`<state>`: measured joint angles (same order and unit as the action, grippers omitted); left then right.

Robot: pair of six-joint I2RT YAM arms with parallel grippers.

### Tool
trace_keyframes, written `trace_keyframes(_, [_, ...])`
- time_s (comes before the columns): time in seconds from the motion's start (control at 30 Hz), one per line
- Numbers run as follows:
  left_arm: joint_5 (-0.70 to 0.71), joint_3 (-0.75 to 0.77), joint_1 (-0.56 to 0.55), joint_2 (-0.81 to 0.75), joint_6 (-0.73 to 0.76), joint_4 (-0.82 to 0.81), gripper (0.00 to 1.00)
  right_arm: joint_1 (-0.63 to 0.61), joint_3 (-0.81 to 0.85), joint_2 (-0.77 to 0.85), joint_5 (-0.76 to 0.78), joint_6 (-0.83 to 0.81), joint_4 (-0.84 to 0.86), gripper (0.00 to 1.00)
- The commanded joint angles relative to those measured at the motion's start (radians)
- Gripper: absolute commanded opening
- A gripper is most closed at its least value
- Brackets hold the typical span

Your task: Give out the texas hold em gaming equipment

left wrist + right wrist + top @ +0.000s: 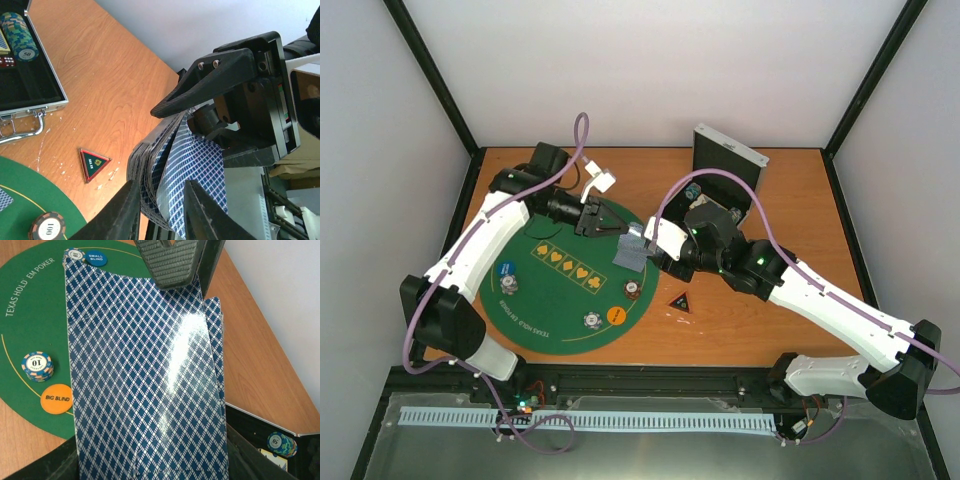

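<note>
My right gripper (655, 250) is shut on a deck of blue-backed playing cards (632, 250), held over the right edge of the green mat (535, 300). In the right wrist view the deck (145, 390) fills the frame. My left gripper (622, 230) reaches in from the left. Its two fingers (125, 210) press on either side of the deck's free end (185, 165), which bows between them. On the mat lie a blue disc (505, 268), an orange disc (617, 316) and striped chips (633, 289) (591, 320). A black triangular marker (681, 301) lies on the wood.
The open silver case (725, 160) stands at the back right, with chips (17, 35) in it. A row of printed card boxes runs across the mat's middle. A white cable connector (600, 183) is fixed to the left arm.
</note>
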<state>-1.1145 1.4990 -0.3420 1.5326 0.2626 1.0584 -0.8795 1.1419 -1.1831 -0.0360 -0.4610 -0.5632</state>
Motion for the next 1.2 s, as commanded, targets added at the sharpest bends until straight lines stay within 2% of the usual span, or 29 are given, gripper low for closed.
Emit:
trace_keyframes(0.0, [-0.031, 0.022, -0.008, 0.006, 0.022, 0.016, 0.23, 0.005, 0.008, 0.003, 0.007, -0.007, 0.034, 0.52])
trace_keyframes(0.07, [-0.034, 0.02, -0.009, 0.006, 0.029, 0.019, 0.15, 0.005, 0.007, 0.004, 0.01, -0.008, 0.033, 0.52])
trace_keyframes(0.13, [-0.033, 0.021, -0.009, 0.005, 0.034, 0.026, 0.01, 0.005, 0.007, 0.005, 0.011, -0.007, 0.034, 0.52])
trace_keyframes(0.37, [-0.018, 0.043, 0.0, -0.012, 0.062, 0.047, 0.01, 0.012, -0.006, 0.012, 0.02, -0.008, 0.031, 0.52])
trace_keyframes(0.8, [0.038, 0.131, 0.18, -0.091, 0.068, 0.057, 0.01, 0.07, -0.045, 0.031, 0.004, -0.007, 0.042, 0.51])
trace_keyframes(0.87, [0.057, 0.154, 0.256, -0.102, 0.01, 0.023, 0.01, 0.073, -0.046, 0.03, -0.002, -0.007, 0.046, 0.51])
trace_keyframes(1.0, [0.068, 0.136, 0.544, -0.106, -0.086, -0.036, 0.01, 0.074, -0.045, 0.031, -0.013, -0.004, 0.049, 0.51])
trace_keyframes(1.17, [0.077, -0.004, 0.853, -0.088, -0.061, -0.042, 0.01, 0.074, -0.043, 0.034, -0.03, -0.007, 0.051, 0.51])
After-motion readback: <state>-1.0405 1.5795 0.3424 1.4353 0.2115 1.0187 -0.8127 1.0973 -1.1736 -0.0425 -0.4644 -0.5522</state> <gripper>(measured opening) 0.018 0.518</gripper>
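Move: The top card of the deck is right at the left hand's open fingertips, its middle about 4 cm to the right, near level in height. From the right hand, which already grips the deck by its sides, that card lies some 4 cm left and 2 cm ahead. About 28 cm below the left hand are the dealt cards, 3 cm ahead and 1 cm right, and the red chip stack, 4 cm back and 2 cm right; the clear disc lies 11 cm ahead and 9 cm left at that same depth. The left hand stays almost in place while its fingers close and pinch the top card's edge, then sweeps left about 22 cm, slowly at first and fast at the end, reaching some 10 cm forward and rising about 5 cm as the hand turns roughly 45 degrees counter-clockwise, carrying the card away from the deck and out past the mat's far left side. As that pull starts, the right hand keeps its grip on the deck and eases it about 2 cm right, with a little forward and down, away from the left hand. ##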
